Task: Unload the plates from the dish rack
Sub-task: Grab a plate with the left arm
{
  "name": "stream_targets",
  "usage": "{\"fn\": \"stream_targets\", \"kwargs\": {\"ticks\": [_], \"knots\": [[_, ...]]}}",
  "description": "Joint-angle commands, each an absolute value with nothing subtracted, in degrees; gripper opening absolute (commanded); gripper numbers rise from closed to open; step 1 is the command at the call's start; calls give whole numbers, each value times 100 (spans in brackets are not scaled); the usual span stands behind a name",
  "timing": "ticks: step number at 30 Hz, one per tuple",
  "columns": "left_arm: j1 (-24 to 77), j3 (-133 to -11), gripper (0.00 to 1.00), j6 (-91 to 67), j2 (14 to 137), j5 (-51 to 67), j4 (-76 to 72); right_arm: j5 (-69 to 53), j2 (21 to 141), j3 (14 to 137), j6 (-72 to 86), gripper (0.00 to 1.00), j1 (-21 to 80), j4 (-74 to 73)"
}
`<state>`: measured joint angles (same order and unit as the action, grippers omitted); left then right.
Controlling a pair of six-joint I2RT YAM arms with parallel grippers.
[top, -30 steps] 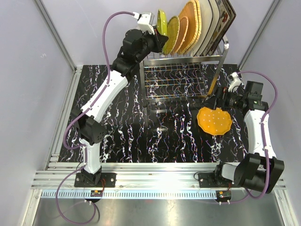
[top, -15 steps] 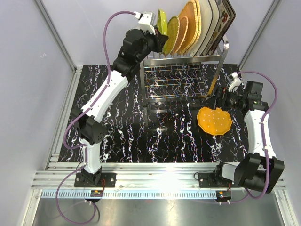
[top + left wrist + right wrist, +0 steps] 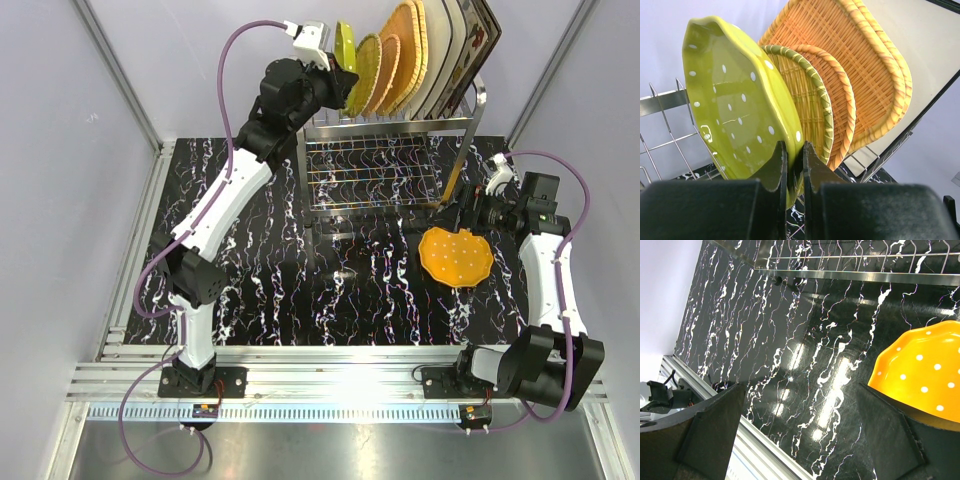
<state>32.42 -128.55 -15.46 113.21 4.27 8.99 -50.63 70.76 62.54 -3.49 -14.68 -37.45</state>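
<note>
The dish rack (image 3: 392,124) stands at the back of the table, with several plates upright in its top prongs. At the left end of the row, my left gripper (image 3: 794,150) (image 3: 336,66) is shut on the lower rim of the lime-green dotted plate (image 3: 735,100) (image 3: 345,42). Behind that plate stand a green-rimmed woven plate (image 3: 812,95), an orange woven round one (image 3: 842,102), a squarish woven one (image 3: 860,55) and a cream square one (image 3: 925,50). An orange dotted plate (image 3: 456,256) (image 3: 925,375) lies flat on the table. My right gripper (image 3: 800,390) (image 3: 466,212) hangs open beside its far edge, with nothing between its fingers.
The black marbled table (image 3: 300,270) spreads in front of the rack. The rack's lower grid shelf (image 3: 370,175) holds nothing. An aluminium rail (image 3: 330,365) (image 3: 765,450) runs along the near edge. Pale walls close in left, right and behind.
My left gripper has edged slightly up with the lime-green plate in it. The right arm and the orange dotted plate have not moved.
</note>
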Motion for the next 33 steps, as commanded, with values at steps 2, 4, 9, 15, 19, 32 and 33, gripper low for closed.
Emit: {"fn": "stream_targets", "kwargs": {"ticks": [2, 4, 9, 15, 19, 32, 33], "knots": [[3252, -13464, 0, -1389, 10767, 158, -281, -5212, 6908, 6232, -299, 100, -1433, -3560], [3269, -13535, 0, -1380, 10784, 141, -272, -5212, 6899, 6232, -290, 100, -1433, -3551], [3287, -13658, 0, -1310, 10758, 105, -308, -5229, 6908, 6231, -281, 99, -1433, -3560], [3287, -13667, 0, -1257, 10723, 79, -351, -5229, 6917, 6231, -281, 100, -1433, -3551], [3305, -13685, 0, -1239, 10688, 70, -404, -5229, 6908, 6231, -281, 100, -1433, -3560], [3392, -13887, 0, -1186, 10573, 184, -510, -5247, 6900, 6205, -272, 100, -1433, -3551], [3393, -13878, 0, -1195, 10556, 193, -527, -5247, 6899, 6205, -272, 100, -1441, -3551]]}}
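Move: The left fingers already pinch the near rim of the upright green plate, whose middle lies about 9 cm ahead, level sideways, and 7 cm above. The green wicker plate stands about 5 cm to the plate's right, and the orange wicker plate roughly 4 cm farther right; both are about as far ahead and some 4 cm above the fingers. From the idle right hand the green plate is about 23 cm ahead, 20 cm left and 30 cm higher. Still pinching the green plate's near rim, the left hand draws it up from the rack slots by about 5 cm, easing back a little towards the base. It climbs, nearly pauses midway, then climbs faster, with the fingertips tilting up some 5 degrees and the grip unchanged. ##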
